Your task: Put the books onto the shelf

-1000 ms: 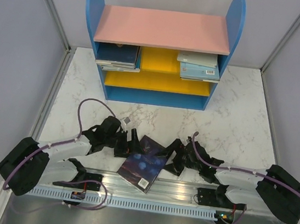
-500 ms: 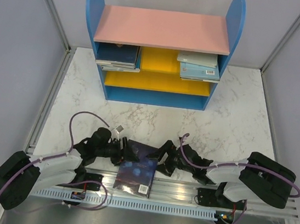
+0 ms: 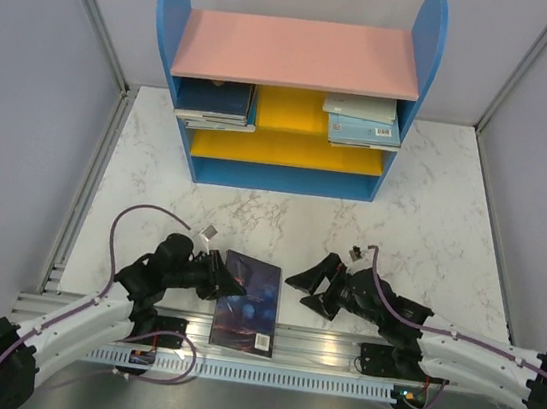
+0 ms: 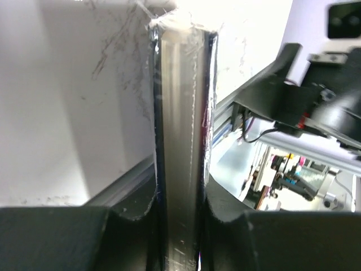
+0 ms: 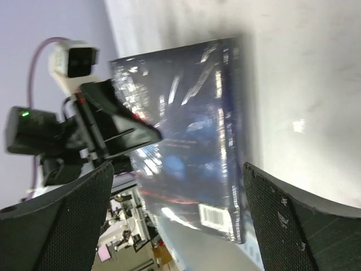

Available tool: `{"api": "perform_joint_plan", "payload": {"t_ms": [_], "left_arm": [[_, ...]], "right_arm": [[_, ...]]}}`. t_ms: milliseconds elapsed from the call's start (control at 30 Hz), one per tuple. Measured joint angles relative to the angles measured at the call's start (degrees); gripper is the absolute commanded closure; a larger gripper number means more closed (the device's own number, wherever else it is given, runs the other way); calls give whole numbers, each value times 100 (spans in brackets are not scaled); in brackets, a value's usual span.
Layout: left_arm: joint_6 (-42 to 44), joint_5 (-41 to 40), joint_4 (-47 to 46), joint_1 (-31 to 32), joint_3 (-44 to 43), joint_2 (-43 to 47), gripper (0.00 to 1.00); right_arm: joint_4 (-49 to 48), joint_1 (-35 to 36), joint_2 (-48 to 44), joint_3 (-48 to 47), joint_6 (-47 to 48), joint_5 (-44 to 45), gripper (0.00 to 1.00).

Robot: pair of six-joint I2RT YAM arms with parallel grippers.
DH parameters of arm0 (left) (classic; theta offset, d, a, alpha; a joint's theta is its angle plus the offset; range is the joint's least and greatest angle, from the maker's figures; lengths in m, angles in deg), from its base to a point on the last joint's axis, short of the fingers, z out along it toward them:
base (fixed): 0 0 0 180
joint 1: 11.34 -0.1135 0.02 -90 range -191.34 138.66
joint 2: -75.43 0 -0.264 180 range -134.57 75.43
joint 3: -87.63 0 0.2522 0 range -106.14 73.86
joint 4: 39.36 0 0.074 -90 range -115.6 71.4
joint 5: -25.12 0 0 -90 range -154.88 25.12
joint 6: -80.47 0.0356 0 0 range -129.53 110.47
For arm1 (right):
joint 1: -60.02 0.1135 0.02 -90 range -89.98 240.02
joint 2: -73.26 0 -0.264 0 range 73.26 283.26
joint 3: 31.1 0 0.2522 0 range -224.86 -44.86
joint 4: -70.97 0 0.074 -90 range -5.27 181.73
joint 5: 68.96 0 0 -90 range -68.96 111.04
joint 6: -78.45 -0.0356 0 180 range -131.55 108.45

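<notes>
A navy book (image 3: 248,304) with a barcode is held tilted at the table's near edge, its lower end over the metal rail. My left gripper (image 3: 224,282) is shut on the book's left edge. In the left wrist view the book's edge (image 4: 181,113) runs straight up between the two fingers (image 4: 127,228). My right gripper (image 3: 305,287) stands open just right of the book and apart from it. Its wrist view looks across the glossy cover (image 5: 186,147). The shelf (image 3: 171,10) stands at the back, with two stacks of books (image 3: 214,102) (image 3: 363,121) under its pink board.
An aluminium rail (image 3: 325,348) runs along the table's near edge under both arms. Grey walls close the left and right sides. The marble table (image 3: 433,216) lies between the arms and the shelf.
My left gripper has closed on the book's left edge. The book has slid nearer and turned straighter. My right gripper has risen just to the right of it.
</notes>
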Motion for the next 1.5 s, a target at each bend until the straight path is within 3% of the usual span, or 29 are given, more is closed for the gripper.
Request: {"api": "perform_joint_plan", "payload": {"t_ms": [167, 367, 567, 767, 933, 1333, 1433, 1467, 1500], "left_arm": [[-348, -188, 442, -133, -345, 544, 98], [-1143, -264, 31, -269, -850, 533, 98], [-1480, -304, -79, -323, -1226, 428, 98], [-1672, -398, -181, -407, -1375, 584, 98], [-1899, -345, -212, -621, -1392, 632, 98], [-1937, -50, -404, -774, -2107, 55, 98], [-1926, -50, -361, -800, -2210, -59, 98], [-1910, -59, -339, -813, -2251, -94, 98], [-1912, -68, -326, -837, -2288, -116, 98]], "right_arm": [[111, -4, -522, -308, 184, -37, 2], [68, 31, 181, -444, 332, -308, 2], [129, 39, 369, -1182, 483, -345, 2], [-372, 39, 330, -1329, 133, -603, 6], [-74, 46, 37, -1679, 76, -793, 12], [501, 44, -636, -1860, 4, -669, 51], [603, 42, -492, -1937, 24, -673, 72], [592, 39, -452, -1976, -22, -669, 86], [590, 35, -435, -2035, -92, -664, 92]]}}
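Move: The left hand already pinches the book's left edge, with the book's middle about 5 cm to its right, 3 cm back and slightly lower. The shelf gap lies about 35 cm ahead, 8 cm right and 17 cm up; the dark book stack is level with that gap and some 18 cm left of it, the light-blue stack 19 cm right of it. From the open right hand, the book's middle is about 12 cm left, 3 cm back and 4 cm below. The right fingers close on the book's spine edge, near the corner closest to the bases, after that hand climbs about 17 cm, with a brief early dip, and drifts slightly left. The left hand keeps its pinch and lifts the book nearly 20 cm, carrying it some 8 cm forward towards the shelf; both wrists tilt their fingertips up about 20 degrees, and the left also turns some 15 degrees counter-clockwise. ##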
